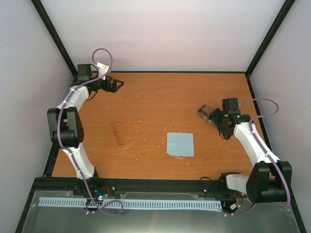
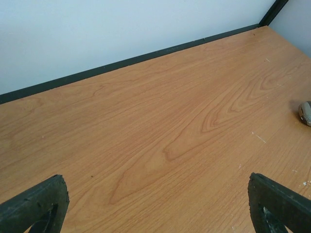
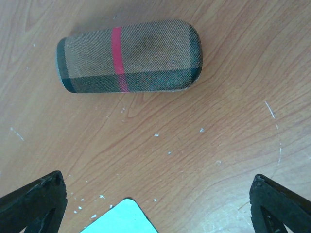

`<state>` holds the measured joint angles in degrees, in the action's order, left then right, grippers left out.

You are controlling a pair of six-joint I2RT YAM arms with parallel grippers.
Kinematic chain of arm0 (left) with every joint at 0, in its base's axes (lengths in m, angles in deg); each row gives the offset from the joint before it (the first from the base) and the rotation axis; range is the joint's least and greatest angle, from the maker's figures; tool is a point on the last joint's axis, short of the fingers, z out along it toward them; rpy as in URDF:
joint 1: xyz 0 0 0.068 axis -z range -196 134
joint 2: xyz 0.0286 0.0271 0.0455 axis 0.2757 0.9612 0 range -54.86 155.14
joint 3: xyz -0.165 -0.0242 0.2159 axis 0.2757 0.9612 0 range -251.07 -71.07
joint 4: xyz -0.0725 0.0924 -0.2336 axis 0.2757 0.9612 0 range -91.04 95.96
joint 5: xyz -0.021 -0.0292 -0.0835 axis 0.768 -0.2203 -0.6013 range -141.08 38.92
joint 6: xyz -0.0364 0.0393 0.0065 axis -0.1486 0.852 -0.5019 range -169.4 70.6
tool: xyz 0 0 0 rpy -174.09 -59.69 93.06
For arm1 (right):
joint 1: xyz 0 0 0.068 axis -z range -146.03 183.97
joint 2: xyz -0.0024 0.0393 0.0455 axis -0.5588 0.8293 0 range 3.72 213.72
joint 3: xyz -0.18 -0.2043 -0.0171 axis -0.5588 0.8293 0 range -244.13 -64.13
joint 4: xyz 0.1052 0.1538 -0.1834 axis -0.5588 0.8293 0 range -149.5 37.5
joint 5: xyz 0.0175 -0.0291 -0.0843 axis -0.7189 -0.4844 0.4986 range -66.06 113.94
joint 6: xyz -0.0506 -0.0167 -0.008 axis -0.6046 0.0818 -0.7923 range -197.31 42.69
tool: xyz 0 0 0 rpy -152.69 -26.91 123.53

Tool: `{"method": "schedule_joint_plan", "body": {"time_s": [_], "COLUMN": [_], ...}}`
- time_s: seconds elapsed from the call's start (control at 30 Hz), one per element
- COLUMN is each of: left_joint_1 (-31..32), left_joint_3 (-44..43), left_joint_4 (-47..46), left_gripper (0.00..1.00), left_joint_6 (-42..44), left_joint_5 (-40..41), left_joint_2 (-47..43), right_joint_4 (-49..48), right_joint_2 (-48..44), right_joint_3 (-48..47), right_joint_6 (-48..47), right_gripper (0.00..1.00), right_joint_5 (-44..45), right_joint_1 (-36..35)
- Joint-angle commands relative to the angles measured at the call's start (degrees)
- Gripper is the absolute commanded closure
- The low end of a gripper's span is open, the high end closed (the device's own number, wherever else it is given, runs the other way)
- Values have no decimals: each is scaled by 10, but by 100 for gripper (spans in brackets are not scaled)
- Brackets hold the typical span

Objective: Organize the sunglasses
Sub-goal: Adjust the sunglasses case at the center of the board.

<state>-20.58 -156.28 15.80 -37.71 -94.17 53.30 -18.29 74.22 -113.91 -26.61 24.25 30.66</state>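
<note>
The sunglasses (image 1: 126, 134) are a faint amber outline on the wood at centre left, seen only in the top view. My left gripper (image 1: 116, 85) (image 2: 158, 208) is at the far left back of the table, well away from them. It is open, with only bare wood between its fingertips (image 2: 39, 201). My right gripper (image 1: 214, 116) (image 3: 158, 206) hovers at the right, open and holding nothing. The plaid case (image 1: 206, 110) (image 3: 129, 57) lies shut just beyond its fingertips (image 3: 34, 199).
A light blue-grey cloth square (image 1: 180, 144) lies flat right of centre. A pale blue corner (image 3: 121, 218) shows at the bottom of the right wrist view; I cannot tell whether it is that cloth. The case (image 2: 305, 112) peeks in at the left wrist view's right edge. Black frame rails border the table.
</note>
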Motion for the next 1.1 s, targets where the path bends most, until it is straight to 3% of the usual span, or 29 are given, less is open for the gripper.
{"method": "schedule_joint_plan", "body": {"time_s": [0.0,0.5,1.07], "left_joint_1": [2,-3,-34], "left_joint_3": [-1,37,32], "left_joint_4": [5,-5,0], "left_gripper": [1,0,1], "left_joint_6": [16,20,40], "left_joint_5": [-12,-11,-18], "left_joint_2": [9,-3,15], "right_joint_4": [-49,-193,-249], "right_joint_2": [-23,55,267], "right_joint_3": [27,14,-142], "right_joint_6": [69,334,384], "right_gripper": [0,6,2], "right_joint_5": [-12,-23,-63], "right_joint_1": [-2,0,6]}}
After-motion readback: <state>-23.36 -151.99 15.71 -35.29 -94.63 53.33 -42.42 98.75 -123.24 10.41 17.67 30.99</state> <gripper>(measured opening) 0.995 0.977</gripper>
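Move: The sunglasses case lies about 6 cm ahead of the open right hand, roughly in line with it sideways, and some 9 cm below, its long side slanting from far left to near right. The blue cloth is flat on the board about 11 cm back and 18 cm to the right hand's left. From the left hand the case is far off, around 50 cm to the right, 15 cm back and 17 cm lower. The right hand reaches forward about 12 cm, low across the case's place to just beyond its middle, sinking some 3 cm in the later half while the wrist rolls nearly 40 degrees clockwise and the fingers stay wide open, still pointing forward and down. Meanwhile the empty left hand, well away from the case, lowers about 3 cm and then eases 2 cm to its left, also open. ##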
